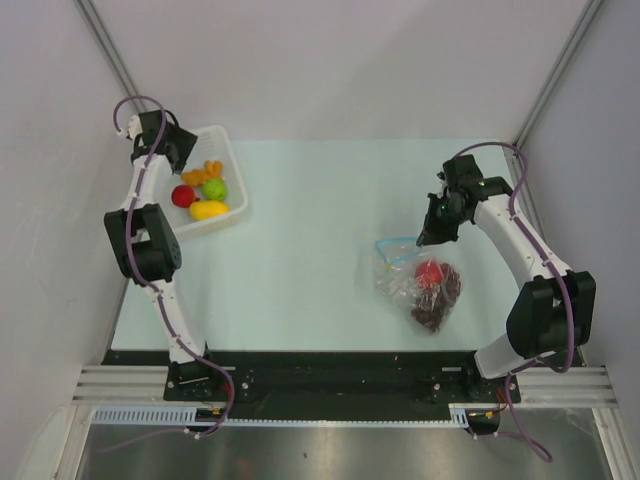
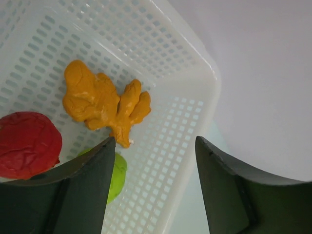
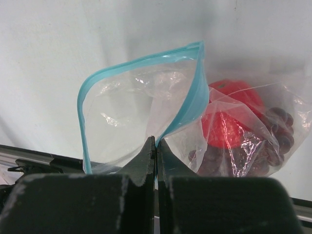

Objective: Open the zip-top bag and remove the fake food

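Note:
The zip-top bag (image 1: 408,268) lies on the table at the right with its teal zip mouth (image 3: 192,105) gaping open. A red fruit (image 3: 225,114) and dark grapes (image 3: 278,131) are still inside it. My right gripper (image 3: 156,142) is shut on the bag's zip edge, seen from above as the right gripper (image 1: 433,233). My left gripper (image 2: 155,146) hangs open and empty over the white basket (image 2: 195,97). In that basket lie an orange piece (image 2: 100,102), a red fruit (image 2: 27,144) and a green fruit (image 2: 118,173). A yellow piece (image 1: 208,210) lies there too.
The white perforated basket (image 1: 236,178) stands at the table's far left corner, against the left wall. The left gripper (image 1: 178,148) is above its far rim. Pale table surface lies between basket and bag. Frame posts rise at both back corners.

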Controlling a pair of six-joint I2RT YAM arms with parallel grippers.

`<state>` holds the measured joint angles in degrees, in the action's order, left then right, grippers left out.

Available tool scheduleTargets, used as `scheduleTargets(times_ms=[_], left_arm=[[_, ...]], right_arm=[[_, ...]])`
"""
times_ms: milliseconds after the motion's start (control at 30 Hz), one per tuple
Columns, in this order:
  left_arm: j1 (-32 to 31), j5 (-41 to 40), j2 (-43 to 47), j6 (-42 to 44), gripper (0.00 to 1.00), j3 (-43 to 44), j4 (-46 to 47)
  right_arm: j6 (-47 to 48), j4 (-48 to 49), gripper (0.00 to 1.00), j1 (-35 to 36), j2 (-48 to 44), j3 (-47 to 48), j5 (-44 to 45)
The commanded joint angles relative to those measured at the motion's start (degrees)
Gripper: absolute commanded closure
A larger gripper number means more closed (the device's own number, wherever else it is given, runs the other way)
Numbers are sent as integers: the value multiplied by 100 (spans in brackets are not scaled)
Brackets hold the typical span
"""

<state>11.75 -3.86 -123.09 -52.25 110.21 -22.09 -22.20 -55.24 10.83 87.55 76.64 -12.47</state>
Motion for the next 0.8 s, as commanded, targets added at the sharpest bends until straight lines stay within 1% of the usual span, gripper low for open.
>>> scheduleTargets(times_ms=[0, 33, 67, 100, 133, 167, 233, 267, 300, 333, 367, 400, 433, 467, 500, 567, 600, 667, 700, 767], left_arm=[[-278, 332, 1110, 846, 33, -675, 152], [-452, 533, 1416, 926, 34, -868, 317], [-559, 648, 1541, 997, 34, -1279, 432], [-690, 876, 1690, 1102, 34, -1466, 512], [-979, 991, 1918, 1155, 35, -1633, 617], [-1121, 1131, 2033, 1208, 35, -1974, 705], [-1742, 1683, 2244, 1296, 38, -2310, 1056], [-1929, 1887, 2428, 1270, 40, -2625, 1179], [-2113, 2115, 2499, 1113, 44, -2802, 1537], [-2472, 2596, 2552, 1016, 46, -2960, 1723], [-2667, 2766, 2622, 902, 50, -3153, 1838], [-3069, 2872, 2658, 883, 56, -3207, 1927], [-3273, 3134, 2676, 874, 57, -3225, 1953], [-3458, 3224, 2676, 874, 57, -3217, 1945], [-3799, 3294, 2685, 874, 63, -3199, 1858], [-4135, 3400, 2693, 813, 67, -3216, 1813], [-4441, 3435, 2694, 804, 68, -3225, 1796], [-4759, 3462, 2694, 787, 73, -3269, 1752], [-5039, 3453, 2667, 769, 73, -3296, 1734], [-5287, 3340, 2650, 734, 75, -3375, 1717]], right_arm=[[110, -57, 100, 156, -212, 237, 52], [110, -57, 100, 174, -247, 237, 52], [110, -48, 100, 191, -264, 237, 26], [110, -57, 100, 200, -291, 237, 17], [119, -57, 100, 209, -308, 237, -1], [119, -48, 100, 235, -309, 237, -45], [180, -74, 100, 262, -326, 237, -71], [207, -92, 100, 305, -317, 237, -115], [250, -118, 100, 323, -317, 237, -141], [268, -144, 100, 349, -317, 237, -150], [286, -153, 100, 402, -352, 237, -159], [312, -145, 100, 428, -370, 237, -168], [295, -119, 100, 455, -405, 237, -203], [295, -101, 100, 481, -466, 237, -221], [269, -66, 100, 525, -510, 237, -230], [190, -48, 100, 587, -607, 237, -238], [163, -65, 100, 630, -633, 237, -230], [75, -74, 100, 692, -703, 237, -247], [49, -83, 100, 745, -730, 229, -256], [-56, -101, 100, 771, -791, 228, -265]])
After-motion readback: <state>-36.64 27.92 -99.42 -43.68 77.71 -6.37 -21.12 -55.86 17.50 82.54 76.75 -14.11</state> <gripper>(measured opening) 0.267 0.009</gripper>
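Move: The red tomato in the bag lies far to the left hand's right, about 64 cm, some 35 cm back towards the base and about 12 cm lower. The open bag mouth comes before it, roughly 55 cm right and 31 cm back, 4 cm below; the dark grapes sit 67 cm right and 39 cm back. From the right hand, pinching the rim, the tomato is about 5 cm back, 4 cm right and 10 cm below. Rightward and back the empty left hand sweeps fast from the tray, nearly 50 cm right and some 27 cm back, rising about 4 cm, to near the bag mouth. Its wrist swings about 80 degrees clockwise while the wide-open fingers close to a narrow gap. The right hand keeps its pinch on the bag rim, drawing it a few centimetres left, up and back. ##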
